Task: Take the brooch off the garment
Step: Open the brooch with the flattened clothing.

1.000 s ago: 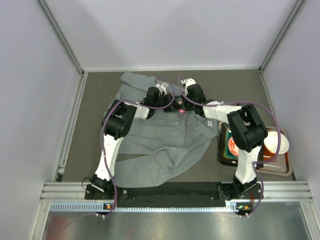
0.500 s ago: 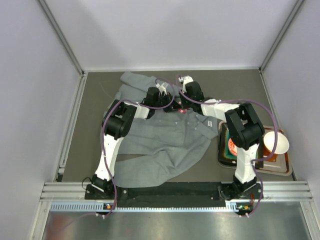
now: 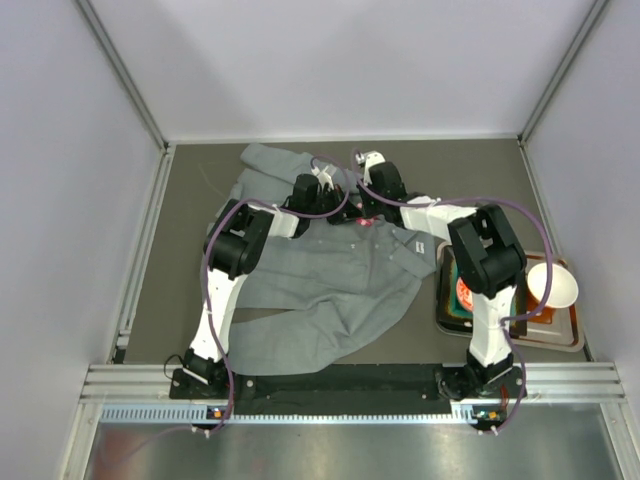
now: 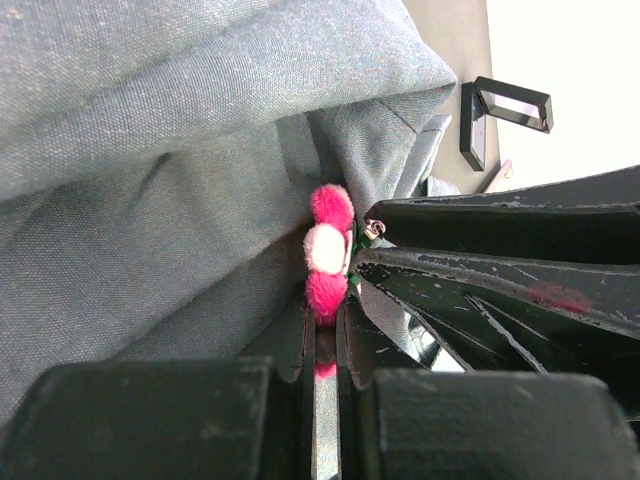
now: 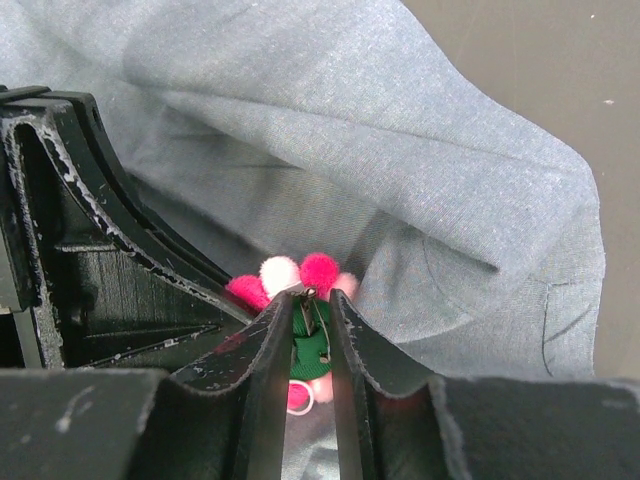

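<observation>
The grey garment lies rumpled across the dark table. The brooch, pink and white pompom petals on a green backing, is pinned near its collar. Both grippers meet at it. My left gripper is shut, with a pink petal of the brooch pinched at its tips. In that view the right gripper's black fingers press in from the right. My right gripper has its jaws drawn narrow round the brooch's green backing and metal clasp. The left gripper's fingers show at the left of the right wrist view.
A tray stands on the table's right side beside the right arm, holding a white cup and an orange-topped item. White walls enclose the table, and a metal rail runs along its left edge.
The right gripper's jaws have drawn closer together round the brooch, and the right arm has shifted slightly left. The left arm and the garment have not moved.
</observation>
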Robot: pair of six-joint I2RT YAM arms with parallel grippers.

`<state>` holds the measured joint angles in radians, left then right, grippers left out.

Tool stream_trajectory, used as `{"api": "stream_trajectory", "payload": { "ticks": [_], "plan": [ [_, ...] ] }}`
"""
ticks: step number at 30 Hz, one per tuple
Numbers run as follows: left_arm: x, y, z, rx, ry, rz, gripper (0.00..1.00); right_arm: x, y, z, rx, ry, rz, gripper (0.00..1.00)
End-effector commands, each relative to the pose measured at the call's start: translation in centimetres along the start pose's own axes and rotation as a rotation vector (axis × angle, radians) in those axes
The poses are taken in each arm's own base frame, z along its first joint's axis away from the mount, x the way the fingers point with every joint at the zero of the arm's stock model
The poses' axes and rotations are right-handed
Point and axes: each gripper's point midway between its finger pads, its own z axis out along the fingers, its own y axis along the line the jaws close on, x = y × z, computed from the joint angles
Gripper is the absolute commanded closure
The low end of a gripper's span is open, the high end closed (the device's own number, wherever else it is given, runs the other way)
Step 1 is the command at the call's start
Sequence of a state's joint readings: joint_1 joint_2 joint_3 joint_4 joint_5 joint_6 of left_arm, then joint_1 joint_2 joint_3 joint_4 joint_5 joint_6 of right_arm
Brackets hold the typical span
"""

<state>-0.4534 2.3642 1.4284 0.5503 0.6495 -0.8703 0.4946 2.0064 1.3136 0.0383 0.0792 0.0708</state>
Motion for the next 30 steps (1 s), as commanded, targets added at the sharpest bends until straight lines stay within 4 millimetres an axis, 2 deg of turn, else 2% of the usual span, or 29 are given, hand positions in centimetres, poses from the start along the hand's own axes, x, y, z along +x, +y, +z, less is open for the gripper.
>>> {"api": "stream_trajectory", "payload": {
  "ticks": [1, 12, 18, 26, 30],
  "plan": [
    [-0.8, -1.6, -0.3, 0.025, -0.023, 0.042, 1.00, -0.9, 0.3, 0.5, -0.001, 0.002, -0.002, 0.78],
    [-0.6, -1.5, -0.2, 0.029, -0.019, 0.042, 1.00, 0.3, -0.2, 0.5, 0.020, 0.062, 0.047, 0.80],
    [-0.8, -1.6, -0.3, 0.030, -0.022, 0.041, 1.00, 0.6, 0.3, 0.7, -0.001, 0.076, 0.070, 0.85],
    [-0.8, -1.6, -0.3, 0.030, -0.024, 0.048, 1.00, 1.5, 0.8, 1.0, -0.025, 0.111, 0.107, 0.99],
    [-0.8, -1.6, -0.3, 0.029, -0.021, 0.050, 1.00, 1.8, 0.8, 1.3, -0.026, 0.118, 0.115, 1.00]
  ]
}}
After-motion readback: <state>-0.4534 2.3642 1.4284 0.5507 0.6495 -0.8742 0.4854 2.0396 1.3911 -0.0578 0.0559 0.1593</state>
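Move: The metal clasp on the brooch's green back lies right at the right hand's fingertips, about 1 cm below the hand point; the brooch's middle is some 1 cm back and 1 cm below. The garment's raised fold runs about 6 cm ahead, 2 cm left and 3 cm below. The brooch sits between the left hand's fingertips, its middle about 1 cm to that hand's right. Almost on the spot, the right hand tips its fingers down some 5 degrees, easing barely half a centimetre left towards the brooch, and closes them from about a fifth open to shut on the metal clasp at the green back, grip effort rising at the end. The left hand stays still and keeps its pinch on the brooch's pompom rim. ##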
